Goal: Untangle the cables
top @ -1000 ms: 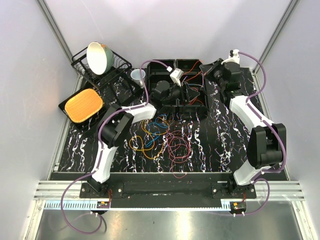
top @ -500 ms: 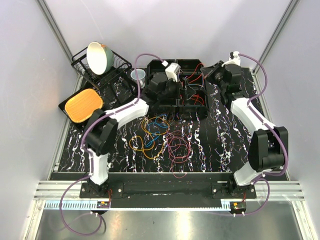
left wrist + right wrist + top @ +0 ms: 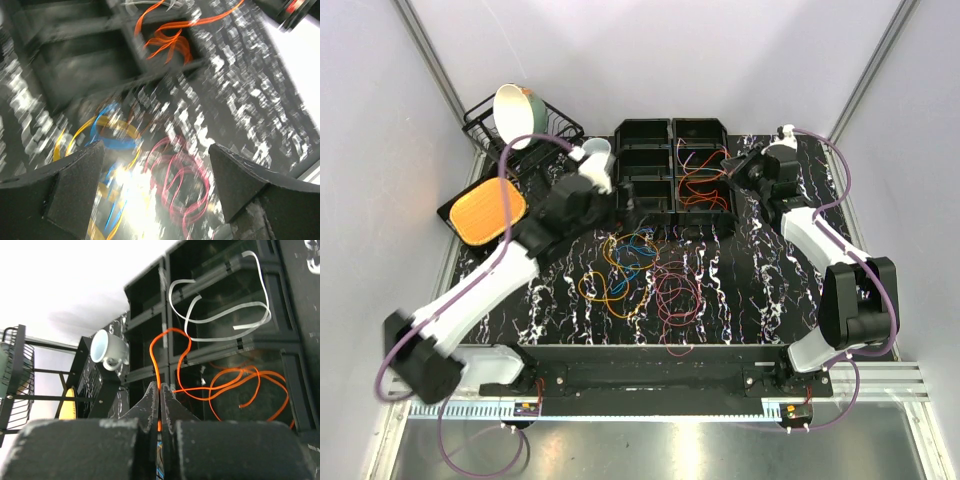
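A tangle of thin cables (image 3: 638,270) lies on the dark marbled table: yellow and blue loops (image 3: 107,140) on the left, maroon-pink loops (image 3: 182,175) on the right. My left gripper (image 3: 628,210) hovers above the pile's far edge, just in front of the bins. In the blurred left wrist view it (image 3: 157,170) stands open with nothing between its fingers. My right gripper (image 3: 729,170) is at the bins' right side. It (image 3: 160,390) is shut on an orange cable (image 3: 156,355) that runs up from a bin holding more orange loops (image 3: 250,382).
Black divided bins (image 3: 642,130) stand at the back; one holds a white cable (image 3: 225,315). A white cup (image 3: 596,152) sits left of them. A wire dish rack (image 3: 480,128) with a bowl (image 3: 516,113) and an orange-yellow tray (image 3: 486,210) are at the far left.
The left arm has drawn back out of the bins toward the left and now sits higher over the pile, its gripper opened. The right gripper has barely moved and stays shut.
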`<act>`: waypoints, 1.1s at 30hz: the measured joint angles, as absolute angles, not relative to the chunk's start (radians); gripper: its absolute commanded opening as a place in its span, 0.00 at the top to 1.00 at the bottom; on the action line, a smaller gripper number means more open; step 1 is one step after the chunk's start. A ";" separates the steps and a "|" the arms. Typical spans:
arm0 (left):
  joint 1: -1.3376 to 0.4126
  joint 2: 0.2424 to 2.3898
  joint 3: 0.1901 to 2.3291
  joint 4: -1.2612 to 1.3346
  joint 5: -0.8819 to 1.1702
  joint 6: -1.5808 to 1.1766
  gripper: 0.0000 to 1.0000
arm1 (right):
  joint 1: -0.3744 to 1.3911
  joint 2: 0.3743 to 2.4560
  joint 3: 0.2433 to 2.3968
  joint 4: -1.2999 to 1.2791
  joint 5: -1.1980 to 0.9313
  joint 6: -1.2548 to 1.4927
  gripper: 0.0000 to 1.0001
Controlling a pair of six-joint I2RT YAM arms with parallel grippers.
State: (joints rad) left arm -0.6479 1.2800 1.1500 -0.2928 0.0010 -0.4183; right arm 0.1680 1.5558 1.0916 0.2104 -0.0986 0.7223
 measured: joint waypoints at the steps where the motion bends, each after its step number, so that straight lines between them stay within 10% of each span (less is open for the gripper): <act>1: -0.648 1.225 1.124 -0.336 -0.017 -0.420 0.12 | 0.168 1.556 1.086 0.207 -0.099 0.729 1.00; 13: -0.648 0.780 0.900 -0.682 -0.139 -0.461 0.12 | 0.168 1.597 1.027 0.122 -0.101 0.775 1.00; 33: -0.648 0.636 0.775 -0.731 -0.200 -0.449 0.12 | 0.172 1.757 1.173 -0.099 -0.097 0.737 0.96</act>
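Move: The right hand, shut on the orange cable, has the compartment where that cable is piling up about 5 cm ahead, 3 cm to its left and 21 cm below. The white cable lies some 8 cm beyond that pile; the pink cable is roughly 23 cm back and 9 cm left of the right hand. From the empty left hand, the orange pile lies about 14 cm ahead and 18 cm to the right, far below. Still pinching the orange cable, the right hand lowers it some 12 cm towards the pile in its compartment, easing back about 4 cm on the way and tipping its fingers about 25 degrees further down, then nudges forward a little at the bottom. Meanwhile the left hand, wide open and empty, pulls back and left from the bins by roughly 18 cm, sinks about 6 cm and slows to a stop. ##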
